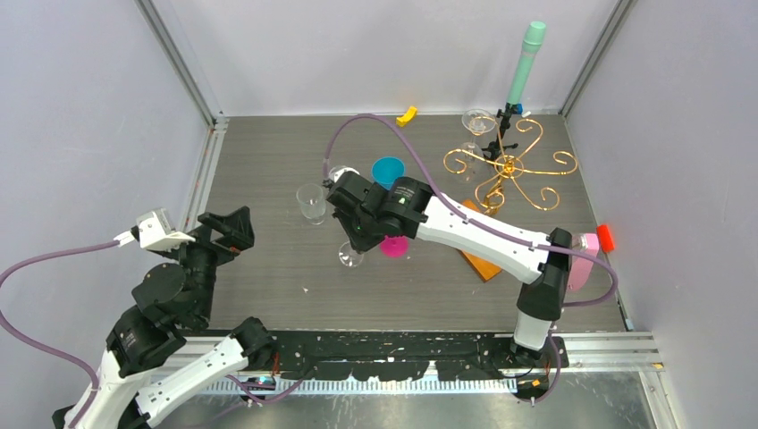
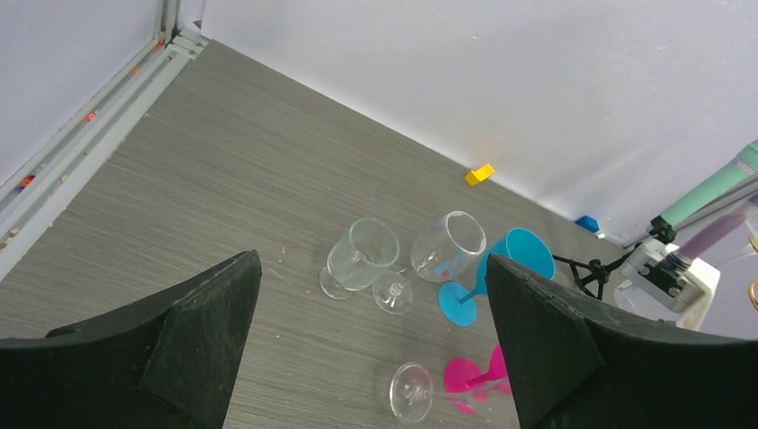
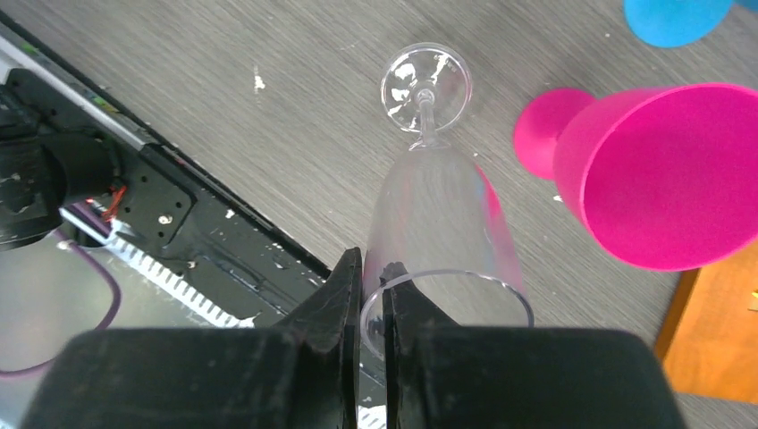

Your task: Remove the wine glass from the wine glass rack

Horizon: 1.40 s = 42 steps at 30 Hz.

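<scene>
My right gripper (image 1: 360, 234) (image 3: 371, 279) is shut on the rim of a clear wine glass (image 1: 350, 256) (image 3: 442, 210), one finger inside the bowl and one outside. The glass hangs tilted over the middle of the table, its foot (image 2: 411, 391) low near the surface, beside a pink glass (image 3: 657, 174). The wine glass rack (image 1: 509, 165), gold wire on an orange wooden base (image 1: 484, 264), stands apart at the back right, with another clear glass (image 1: 477, 121) at its far arm. My left gripper (image 1: 228, 229) (image 2: 371, 261) is open at the left, holding nothing.
A short clear glass (image 1: 311, 202), a clear wine glass (image 2: 449, 247) and a blue glass (image 1: 388, 170) stand near the table's middle. A yellow block (image 1: 407, 114) lies by the back wall. A green tube on a tripod (image 1: 527, 54) rises behind the rack. A red object (image 1: 606, 237) lies at the right edge.
</scene>
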{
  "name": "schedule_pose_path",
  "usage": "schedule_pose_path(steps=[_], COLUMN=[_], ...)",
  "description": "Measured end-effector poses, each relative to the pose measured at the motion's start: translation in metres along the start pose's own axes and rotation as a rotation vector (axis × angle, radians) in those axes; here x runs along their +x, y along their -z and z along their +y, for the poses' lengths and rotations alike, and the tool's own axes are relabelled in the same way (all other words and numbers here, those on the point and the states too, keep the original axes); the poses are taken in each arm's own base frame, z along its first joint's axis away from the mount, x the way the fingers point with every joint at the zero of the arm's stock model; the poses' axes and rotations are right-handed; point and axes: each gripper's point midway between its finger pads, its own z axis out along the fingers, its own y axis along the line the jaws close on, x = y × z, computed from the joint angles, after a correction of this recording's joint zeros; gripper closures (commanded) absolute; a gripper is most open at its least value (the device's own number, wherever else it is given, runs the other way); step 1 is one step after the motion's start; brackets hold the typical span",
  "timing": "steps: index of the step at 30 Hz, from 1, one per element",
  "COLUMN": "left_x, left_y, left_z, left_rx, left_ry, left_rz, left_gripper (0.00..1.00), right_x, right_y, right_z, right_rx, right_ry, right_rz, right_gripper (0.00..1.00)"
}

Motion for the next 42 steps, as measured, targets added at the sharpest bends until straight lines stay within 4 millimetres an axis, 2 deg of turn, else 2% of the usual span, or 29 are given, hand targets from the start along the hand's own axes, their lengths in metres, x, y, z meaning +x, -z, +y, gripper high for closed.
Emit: schedule_pose_path(steps=[7,12,14,16,18,22,31,37,42], left_x=[0.0,0.001,0.001,0.002,0.003,0.006,0.008,0.008,0.007], left_y=[0.0,0.0,0.0,0.0,-0.001,-0.003,-0.004,-0.004,-0.004], left_z=[0.0,-0.001,-0.002,-0.002,-0.003,-0.005,-0.006,-0.005,-0.005], left_rx=[0.001,0.004,0.009,0.01,0.01,0.01,0.008,0.008,0.009], left_ry=[0.0,-0.001,-0.002,-0.004,-0.008,-0.027,-0.062,-0.076,-0.076], left_rz=[0.001,0.003,0.007,0.009,0.013,0.021,0.026,0.026,0.024], left_gripper=[0.0,0.0,0.0,0.0,0.0,0.0,0.0,0.0,0.0], right_x=[-0.005,0.002,-0.002,-0.004,-0.006,-0.012,-0.031,-0.044,-0.062], right_y=[-0.015,-0.03,-0.031,-0.032,-0.034,-0.038,-0.041,-0.04,-0.031], right_z=[-0.011,-0.012,-0.01,-0.009,-0.008,-0.011,-0.022,-0.027,-0.022], right_rx=[0.091,0.114,0.111,0.11,0.112,0.121,0.134,0.136,0.111], right_ry=[0.026,0.041,0.042,0.046,0.051,0.045,0.012,-0.006,-0.021], right_rz=[0.018,0.066,0.06,0.058,0.061,0.061,0.041,0.017,-0.043], right_gripper=[1.0,1.0,0.99,0.92,0.77,0.64,0.6,0.49,0.44])
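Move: The right hand holds a clear wine glass by its rim, foot down. Its standing spot is on the table about 21 cm below that hand, some 4 cm ahead and 1 cm left. The pink glass stands about 9 cm right of that spot and 2 cm farther out, the blue one roughly 8 cm right and 13 cm out, and another clear glass 3 cm left and 11 cm out. From the left hand the spot lies some 18 cm right, 5 cm ahead and 34 cm below. Still pinching the clear glass at its rim, the right hand sinks 2 to 3 cm while easing forward about 2 cm and tilting some 10 degrees to bring the glass upright, setting its foot on the table beside the pink glass. The fingers then open to about half and let go as the hand carries on forward roughly 5 cm, finally rising about 3 cm clear of the rim. ##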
